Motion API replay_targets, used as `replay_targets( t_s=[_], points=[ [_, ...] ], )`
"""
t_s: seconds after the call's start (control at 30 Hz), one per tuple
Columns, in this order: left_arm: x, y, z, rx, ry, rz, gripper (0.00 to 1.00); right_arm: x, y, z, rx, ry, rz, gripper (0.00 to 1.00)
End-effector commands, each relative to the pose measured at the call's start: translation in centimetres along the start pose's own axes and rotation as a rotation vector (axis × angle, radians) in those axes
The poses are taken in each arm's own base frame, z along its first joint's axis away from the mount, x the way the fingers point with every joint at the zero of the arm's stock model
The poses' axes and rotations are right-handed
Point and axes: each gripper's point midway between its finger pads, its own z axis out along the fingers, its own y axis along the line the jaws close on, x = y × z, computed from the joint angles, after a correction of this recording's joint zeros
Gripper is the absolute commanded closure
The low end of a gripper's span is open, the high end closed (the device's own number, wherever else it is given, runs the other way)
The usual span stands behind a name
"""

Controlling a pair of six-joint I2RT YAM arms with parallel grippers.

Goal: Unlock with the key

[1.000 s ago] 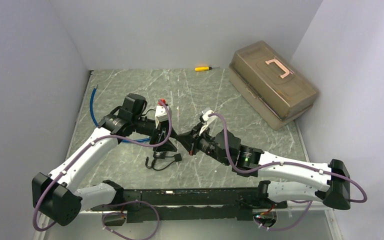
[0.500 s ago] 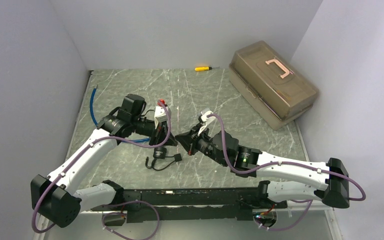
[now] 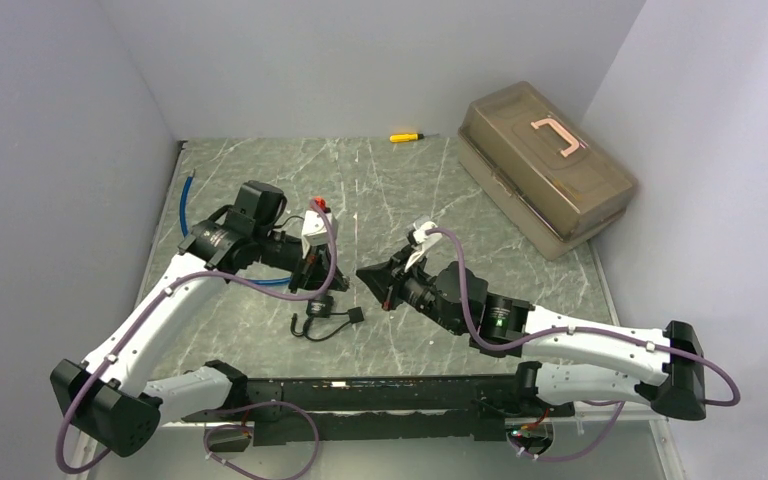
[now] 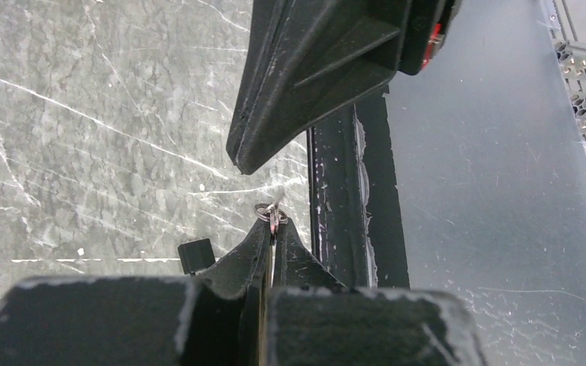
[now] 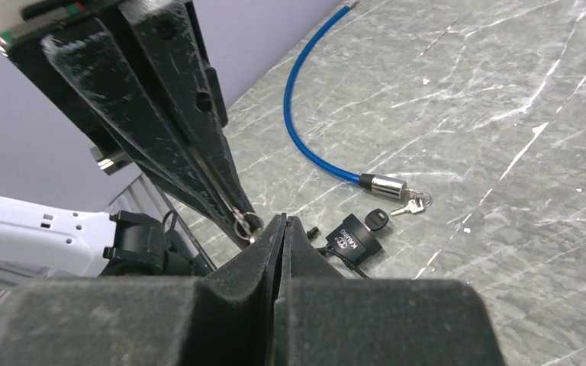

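Note:
My left gripper (image 4: 274,221) is shut on a small silver key, whose ring (image 4: 272,212) sticks out past the fingertips. In the top view this gripper (image 3: 321,287) hangs over the black lock (image 3: 321,310) on the table. The right wrist view shows the lock (image 5: 355,238) with a black-headed key (image 5: 377,219) at its end. My right gripper (image 5: 284,221) is shut with nothing seen between its fingers. Its tip (image 3: 362,272) points at the left gripper, a short gap away.
A blue cable (image 5: 310,114) with a silver end (image 5: 385,184) and small keys (image 5: 410,204) lies behind the lock. A brown toolbox (image 3: 545,170) stands at the back right. A yellow screwdriver (image 3: 405,137) lies at the back wall.
My left gripper has closed on the key ring and drawn slightly left. The right gripper stayed shut and pulled back to the right, opening a gap between the two.

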Motion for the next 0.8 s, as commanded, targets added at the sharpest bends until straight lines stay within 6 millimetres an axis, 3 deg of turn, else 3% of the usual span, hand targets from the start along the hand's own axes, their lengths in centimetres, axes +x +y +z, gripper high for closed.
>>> replay_targets(
  t_s=[0.0,0.13,0.37,0.6,0.77],
  points=[
    [-0.6,-1.4,-1.2,0.011,0.039,0.019,1.00,-0.7,0.4,-0.7,-0.027,-0.014,0.010,1.00],
    [-1.0,-2.0,-1.7,0.010,0.051,0.013,1.00,-0.8,1.2,-1.2,-0.072,0.002,-0.011,1.00],
    [-1.2,-3.5,-2.2,0.066,0.076,-0.003,1.00,-4.1,5.1,-2.7,-0.288,-0.048,-0.123,0.65],
    [-1.5,-4.4,-2.4,0.086,0.066,0.028,1.00,-3.6,9.3,-1.9,-0.518,0.040,-0.163,0.66],
    [-1.6,-4.9,-2.5,0.097,0.057,0.045,1.00,-2.6,9.5,-1.2,-0.535,0.087,-0.170,0.69]
  ],
)
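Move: The key ring sticks out of the left fingertips, only a centimetre or two to the right of that hand's grip point and slightly below it. From the right hand it lies about 2 cm back, 2 cm left and 2 cm below. Down on the table, the black cable-lock block is some 2 cm back, 2 cm left and 27 cm below the right hand; the black padlock is 7 cm left of that block and 1 cm farther out. After a short pause the right hand, at first shut, swings back about 5 cm while rising nearly 5 and going some 4 left, turning about 25 degrees counter-clockwise with its tips lifting a little and opening about a third, so that its parted fingers come round beside the key ring from above. The left hand keeps its pinch on the keys and draws them back about 3 cm, with a little left and up, its wrist tilting only slightly. ##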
